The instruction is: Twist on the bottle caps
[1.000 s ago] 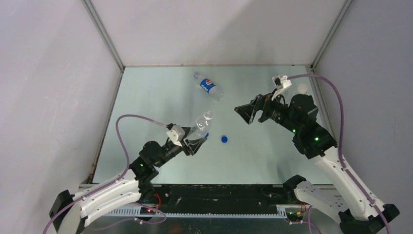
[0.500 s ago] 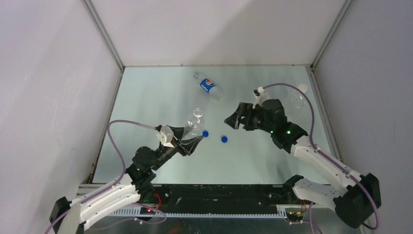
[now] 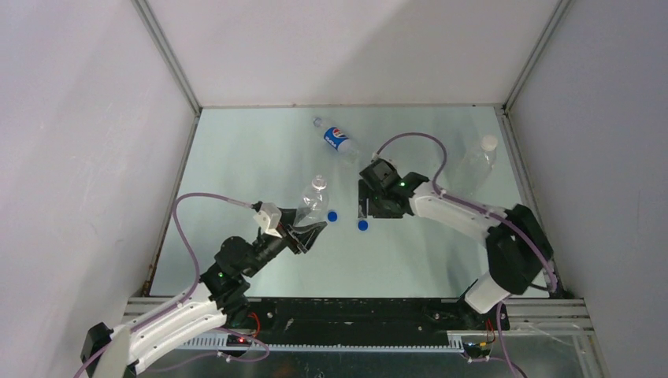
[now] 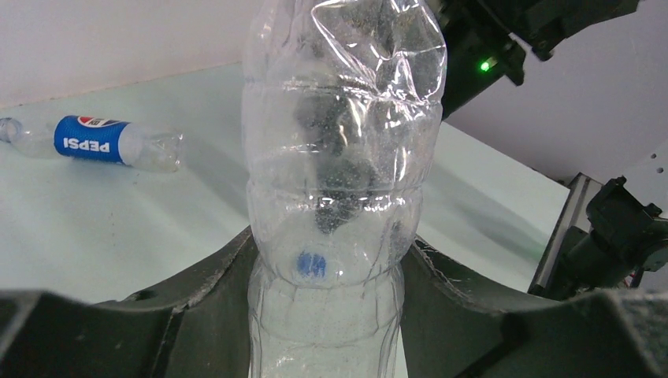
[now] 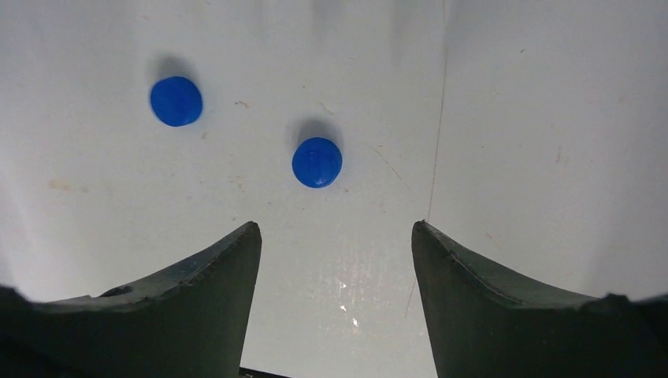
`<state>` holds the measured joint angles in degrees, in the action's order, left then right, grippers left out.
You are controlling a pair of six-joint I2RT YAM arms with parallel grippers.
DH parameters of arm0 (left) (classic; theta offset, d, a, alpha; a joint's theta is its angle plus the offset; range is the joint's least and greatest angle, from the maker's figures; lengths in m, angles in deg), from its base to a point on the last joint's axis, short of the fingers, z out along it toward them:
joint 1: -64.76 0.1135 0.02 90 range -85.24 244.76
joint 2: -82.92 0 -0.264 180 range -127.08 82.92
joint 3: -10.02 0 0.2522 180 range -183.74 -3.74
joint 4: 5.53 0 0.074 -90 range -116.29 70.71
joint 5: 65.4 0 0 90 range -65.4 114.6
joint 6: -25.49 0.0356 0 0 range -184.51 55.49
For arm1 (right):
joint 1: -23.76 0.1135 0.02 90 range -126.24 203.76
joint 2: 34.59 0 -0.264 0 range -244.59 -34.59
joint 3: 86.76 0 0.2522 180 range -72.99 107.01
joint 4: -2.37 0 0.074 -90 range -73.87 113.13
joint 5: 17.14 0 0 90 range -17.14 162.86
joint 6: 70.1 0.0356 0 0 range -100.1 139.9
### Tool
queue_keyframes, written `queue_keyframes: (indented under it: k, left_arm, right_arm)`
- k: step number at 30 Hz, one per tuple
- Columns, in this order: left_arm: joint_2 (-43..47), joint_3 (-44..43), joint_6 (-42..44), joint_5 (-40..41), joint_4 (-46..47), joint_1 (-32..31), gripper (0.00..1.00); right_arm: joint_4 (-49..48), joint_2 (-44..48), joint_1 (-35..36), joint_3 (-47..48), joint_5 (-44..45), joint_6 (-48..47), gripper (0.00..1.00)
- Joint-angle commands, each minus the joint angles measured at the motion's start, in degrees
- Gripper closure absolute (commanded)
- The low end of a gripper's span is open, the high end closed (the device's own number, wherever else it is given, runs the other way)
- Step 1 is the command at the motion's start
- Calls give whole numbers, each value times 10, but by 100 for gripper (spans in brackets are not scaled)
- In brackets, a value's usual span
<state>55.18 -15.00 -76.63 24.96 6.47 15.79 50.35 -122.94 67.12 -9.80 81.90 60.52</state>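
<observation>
My left gripper (image 3: 308, 229) (image 4: 327, 260) is shut on the plain clear bottle (image 3: 314, 203) (image 4: 340, 157), which stands tilted with its neck toward the far side. Two blue bottle caps (image 3: 332, 215) (image 3: 362, 225) lie on the table just right of it. My right gripper (image 3: 364, 209) (image 5: 335, 228) hangs open above the table, pointing down, and the nearer blue cap (image 5: 317, 162) lies just beyond its fingertips. The other blue cap (image 5: 176, 101) sits further left. The Pepsi bottle (image 3: 337, 139) (image 4: 94, 139) lies on its side at the back.
A third clear bottle (image 3: 475, 163) with a white cap (image 3: 489, 142) stands at the back right near the wall. Grey walls close in the table (image 3: 252, 157) on three sides. The right arm stretches across the middle right of the table.
My right arm has swung from the back right down and left to above the blue cap, its jaws narrowing. My left gripper shifted slightly left with the clear bottle.
</observation>
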Motion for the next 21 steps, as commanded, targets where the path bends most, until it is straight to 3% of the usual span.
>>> queue_keyframes:
  k: [1, 6, 17, 21]
  left_arm:
    - [6, -28, -13, 27, -11, -2, 60]
    - [12, -34, -11, 38, -35, -2, 60]
    - [-3, -40, -12, 39, -44, -2, 60]
    - [-5, -42, -12, 39, -47, -2, 60]
  right_arm:
    - [52, -63, 11, 48, 21, 23, 30]
    - [42, -125, 13, 80, -12, 25, 38]
    - [43, -202, 14, 122, -20, 32, 45]
    - [48, -220, 13, 133, -26, 30, 53]
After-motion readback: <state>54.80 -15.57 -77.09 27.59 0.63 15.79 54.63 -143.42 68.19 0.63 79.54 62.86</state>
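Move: The nearer blue cap lies about 9 cm below the right gripper, some 3 cm to its left and 1 cm ahead. The second blue cap is roughly 8 cm left of that cap and 3 cm farther out; the Pepsi bottle lies some 28 cm beyond it and about 6 cm to its left. From the left gripper, already holding a clear bottle, the nearer cap is about 9 cm ahead, 13 cm right and 22 cm down. Lower the right gripper about 7 cm onto the nearer blue cap, easing it some 2.5 cm left so the cap comes between the fingertips. Tip the fingers some 15 degrees closer to straight down and narrow them to about half open, without pinching yet. Keep the left gripper's hold on the clear bottle and let it sink about 2 cm. ##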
